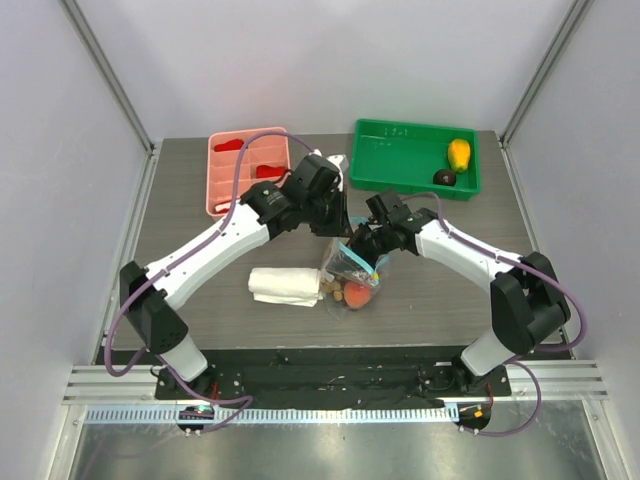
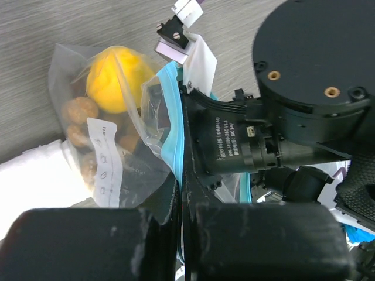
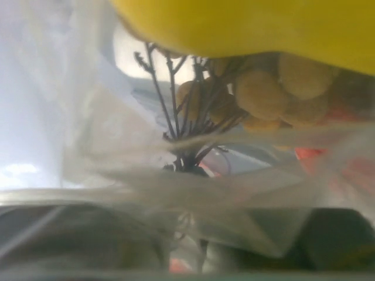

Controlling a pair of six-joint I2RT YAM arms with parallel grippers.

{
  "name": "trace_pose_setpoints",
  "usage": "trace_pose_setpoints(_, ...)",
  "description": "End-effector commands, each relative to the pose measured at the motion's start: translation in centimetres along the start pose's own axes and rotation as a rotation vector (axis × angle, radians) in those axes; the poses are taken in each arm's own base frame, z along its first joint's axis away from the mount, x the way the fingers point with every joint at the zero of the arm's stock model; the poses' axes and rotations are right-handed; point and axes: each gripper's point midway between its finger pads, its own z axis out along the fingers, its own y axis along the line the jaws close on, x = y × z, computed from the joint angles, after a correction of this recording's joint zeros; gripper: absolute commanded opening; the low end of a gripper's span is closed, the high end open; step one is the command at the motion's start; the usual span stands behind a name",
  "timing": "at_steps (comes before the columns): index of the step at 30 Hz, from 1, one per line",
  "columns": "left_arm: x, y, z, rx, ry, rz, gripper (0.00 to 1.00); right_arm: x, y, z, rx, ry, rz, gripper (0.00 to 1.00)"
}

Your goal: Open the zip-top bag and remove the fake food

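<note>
The zip-top bag (image 1: 352, 268) lies mid-table with its light-blue zip strip (image 2: 171, 140) pulled up. My left gripper (image 2: 180, 181) is shut on that strip, seen from above (image 1: 338, 228) at the bag's far side. Fake food fills the bag: a yellow fruit (image 2: 114, 76), brown nut-like balls (image 2: 79, 111) and a red-orange piece (image 1: 356, 293). My right gripper (image 1: 366, 247) sits at the bag's mouth. In its wrist view, crinkled film covers its fingers (image 3: 187, 234), with the yellow fruit (image 3: 246, 23) and brown balls (image 3: 261, 91) close ahead. How wide its jaws stand is blurred.
A folded white cloth (image 1: 285, 285) lies left of the bag. The pink tray (image 1: 247, 170) stands at the back left. A green bin (image 1: 400, 165) at the back right holds a yellow-orange fruit (image 1: 459, 153) and a dark piece (image 1: 445, 178).
</note>
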Motion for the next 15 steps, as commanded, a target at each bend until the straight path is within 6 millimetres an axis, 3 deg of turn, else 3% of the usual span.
trace_pose_setpoints(1,-1.2,-1.7,-1.3,0.067,-0.068,0.005,0.00,-0.5,0.3,-0.9,-0.021,-0.055,0.064,0.18)
trace_pose_setpoints(7,-0.1,-0.1,-1.1,0.022,-0.066,0.010,0.00,-1.4,-0.1,-3.3,-0.056,-0.115,0.048,0.05)
trace_pose_setpoints(15,0.4,1.5,-1.6,-0.029,-0.076,0.055,0.00,-2.3,1.3,-7.6,-0.098,-0.194,-0.004,0.01)
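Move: The stem of the brown fruit bunch lies practically between the right fingers inside the bag, about 1 cm to the left of the hand point and 1 cm below. Its brown balls sit some 4 cm back, 4 cm left and 8 cm down. The peach is about 5 cm back, level sideways and 8 cm lower; the yellow fruit is roughly 3 cm ahead, 4 cm below. From the left hand, the stem is about 1 cm back, 3 cm right and 9 cm down. The brown bunch's stem is pinched as the right fingers finish closing; after a very slight dip, that hand draws away to the right by about 5 cm, rising some 2 cm and easing forward, with a small clockwise turn. The left fingers, shut, keep their hold on the blue-edged bag rim while sinking about 2 cm and edging left. ##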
